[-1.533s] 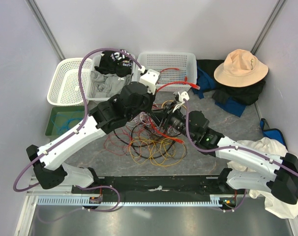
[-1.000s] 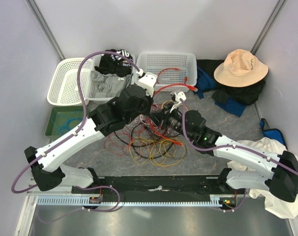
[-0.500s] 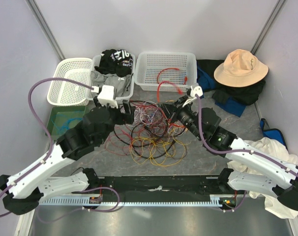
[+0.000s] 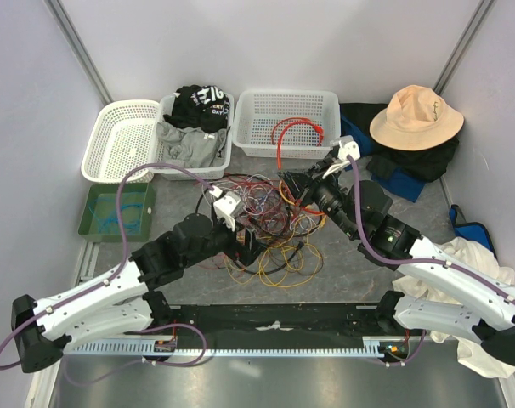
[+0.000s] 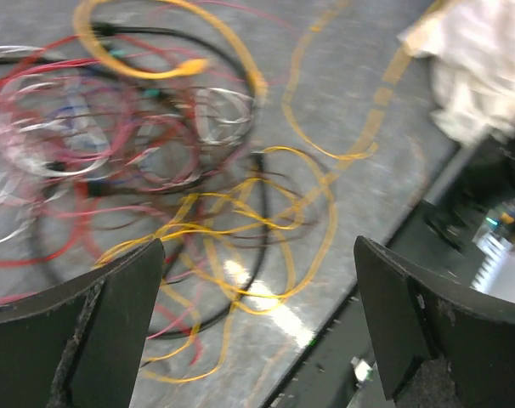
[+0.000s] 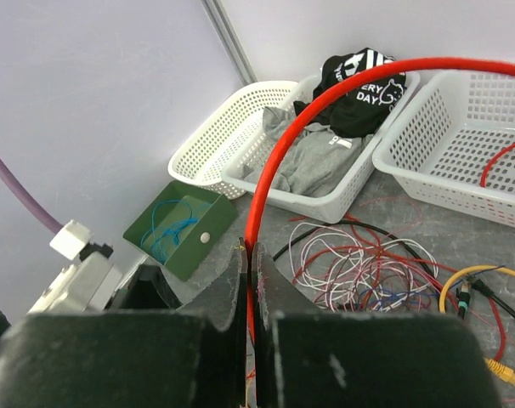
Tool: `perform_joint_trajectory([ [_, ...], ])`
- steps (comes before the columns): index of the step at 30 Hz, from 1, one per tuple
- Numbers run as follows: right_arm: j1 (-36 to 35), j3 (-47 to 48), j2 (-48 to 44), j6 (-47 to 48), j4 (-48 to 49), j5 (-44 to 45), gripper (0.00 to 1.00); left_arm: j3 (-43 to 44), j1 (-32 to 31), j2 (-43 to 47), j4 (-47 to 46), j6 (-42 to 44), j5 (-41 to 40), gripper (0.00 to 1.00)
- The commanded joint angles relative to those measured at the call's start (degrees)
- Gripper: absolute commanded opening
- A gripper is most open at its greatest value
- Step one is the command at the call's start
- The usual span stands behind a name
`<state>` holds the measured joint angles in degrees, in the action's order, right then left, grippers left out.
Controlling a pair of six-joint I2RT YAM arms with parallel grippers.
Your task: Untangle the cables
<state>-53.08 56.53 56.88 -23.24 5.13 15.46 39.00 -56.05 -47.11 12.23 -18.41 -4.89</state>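
Observation:
The cables lie in a tangled heap of red, yellow, black and white wires on the grey table. My left gripper hovers over the heap's near side, open wide with nothing between its fingers; yellow loops lie below it, blurred. My right gripper is at the heap's far right, shut on a thick red cable. That red cable arcs up from the jaws in front of the right-hand white basket. In the right wrist view the gripper pinches it tight.
Three white baskets stand at the back: an empty one, one with clothes, one holding red cable. A green tray with blue wire sits at the left. A tan hat on dark clothes lies back right, white cloth at the right.
My left arm swung back from the baskets toward the near edge and its gripper opened. My right gripper closed on the red cable and moved it up toward the right basket.

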Motion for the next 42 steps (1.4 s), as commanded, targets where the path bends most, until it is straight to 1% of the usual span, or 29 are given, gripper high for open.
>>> perform_joint_trajectory([
  [1,-0.1,2.79,-0.72,-0.49,0.32,-0.08,0.0,-1.56,-1.95,-0.95,-13.79,0.48,9.1,1.0],
  [6,-0.01,2.88,-0.37,-1.1,0.32,-0.96,0.0,-1.65,-5.82,-6.14,-16.79,2.06,5.25,1.0],
  [8,-0.01,2.97,-0.19,-1.45,0.24,-1.4,0.0,-1.48,-7.22,-9.29,-18.2,2.94,2.27,1.0],
  [12,-0.09,3.32,-0.19,-2.15,0.24,-2.54,0.0,-0.07,-7.76,-14.75,-18.91,4.7,-1.7,0.99],
  [13,-0.09,3.41,-0.37,-2.16,0.15,-2.8,0.0,0.11,-7.76,-15.63,-18.91,4.88,-3.01,0.97],
  [16,-0.01,3.85,-0.81,-2.42,-0.38,-3.51,0.0,0.98,-7.76,-19.58,-18.3,5.06,-10.29,0.85],
  [17,-0.01,3.93,-0.9,-2.42,-0.55,-3.68,0.0,1.51,-7.76,-20.55,-17.77,4.71,-11.45,0.76],
  [19,-0.01,4.28,-1.33,-2.33,-0.99,-3.51,0.0,2.74,-7.76,-23.28,-16.72,4.27,-13.38,0.67],
  [20,-0.09,4.29,-1.51,-2.24,-1.08,-3.51,0.0,3.01,-7.76,-23.81,-16.45,4.18,-14.01,0.5],
  [21,-0.01,4.29,-1.95,-2.24,-1.43,-3.16,0.0,3.44,-7.76,-24.16,-16.01,3.83,-14.45,0.39],
  [22,-0.09,4.64,-2.13,-2.16,-1.7,-2.9,0.0,3.62,-7.76,-24.08,-15.31,3.82,-14.8,0.24],
  [23,-0.09,4.64,-2.21,-1.89,-1.96,-2.72,0.0,3.71,-7.76,-23.56,-14.61,3.56,-14.98,0.02],
  [25,-0.09,4.81,-2.83,-1.63,-2.84,-1.41,0.0,3.45,-7.76,-20.85,-13.12,2.16,-15.68,0.02],
  [26,-0.09,4.73,-3.0,-1.54,-2.93,-0.97,0.0,3.1,-7.76,-19.52,-10.24,1.46,-16.73,0.02],
  [27,-0.09,4.73,-3.35,-1.45,-3.19,-0.61,0.0,1.96,-7.76,-18.2,-8.73,-1.16,-18.39,0.02],
  [28,-0.01,4.99,-3.44,-1.54,-3.28,0.43,0.0,1.34,-7.76,-16.36,-6.28,-3.27,-23.19,0.02],
  [29,-0.09,5.25,-3.53,-1.37,-3.54,1.23,0.0,0.73,-7.67,-13.04,-1.64,-5.47,-25.33,0.02],
  [30,-0.09,5.52,-3.53,-1.02,-3.89,2.11,0.0,-0.76,-7.76,-10.92,0.93,-9.84,-27.26,0.02],
  [31,-0.01,6.13,-3.62,-0.66,-3.98,4.12,0.0,-1.38,-7.58,-9.07,3.56,-12.76,-30.94,0.02],
  [32,-0.01,6.48,-3.53,-0.4,-3.98,5.09,0.0,-1.82,-7.06,-5.48,9.16,-15.83,-31.93,0.02],
  [33,-0.01,6.83,-3.45,0.3,-3.9,6.06,0.0,-2.7,-6.44,-3.88,11.39,-20.39,-32.2,0.02],
  [36,-0.01,9.47,-2.75,1.79,-4.16,8.7,0.0,-3.93,-3.89,0.95,18.33,-26.21,-31.94,0.02],
  [39,-0.01,12.63,-2.57,3.64,-4.95,11.77,0.0,-3.76,-1.52,4.82,22.65,-29.21,-31.68,0.02],
  [42,-0.01,14.83,-3.53,6.01,-4.95,16.43,0.0,-3.24,0.24,7.29,23.1,-29.22,-30.45,0.02],
])
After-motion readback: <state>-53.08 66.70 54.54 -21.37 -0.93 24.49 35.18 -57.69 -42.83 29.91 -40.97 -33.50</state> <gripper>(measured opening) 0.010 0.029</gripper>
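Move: A strand of the yellow cable lies about 6 cm right of the open left hand, 2 cm ahead and some 8 cm below. From that hand, the pink-and-white tangle sits about 18 cm ahead, 1 cm left, and the thick yellow loop about 18 cm ahead, 14 cm right, both roughly 17 cm lower. From the right hand, already gripping the red cable, the yellow strand is about 5 cm back, level sideways, some 24 cm below. Left hand dips some 8 cm down-right, pinches yellow cable, draws left 15 cm; right lifts held red cable. ##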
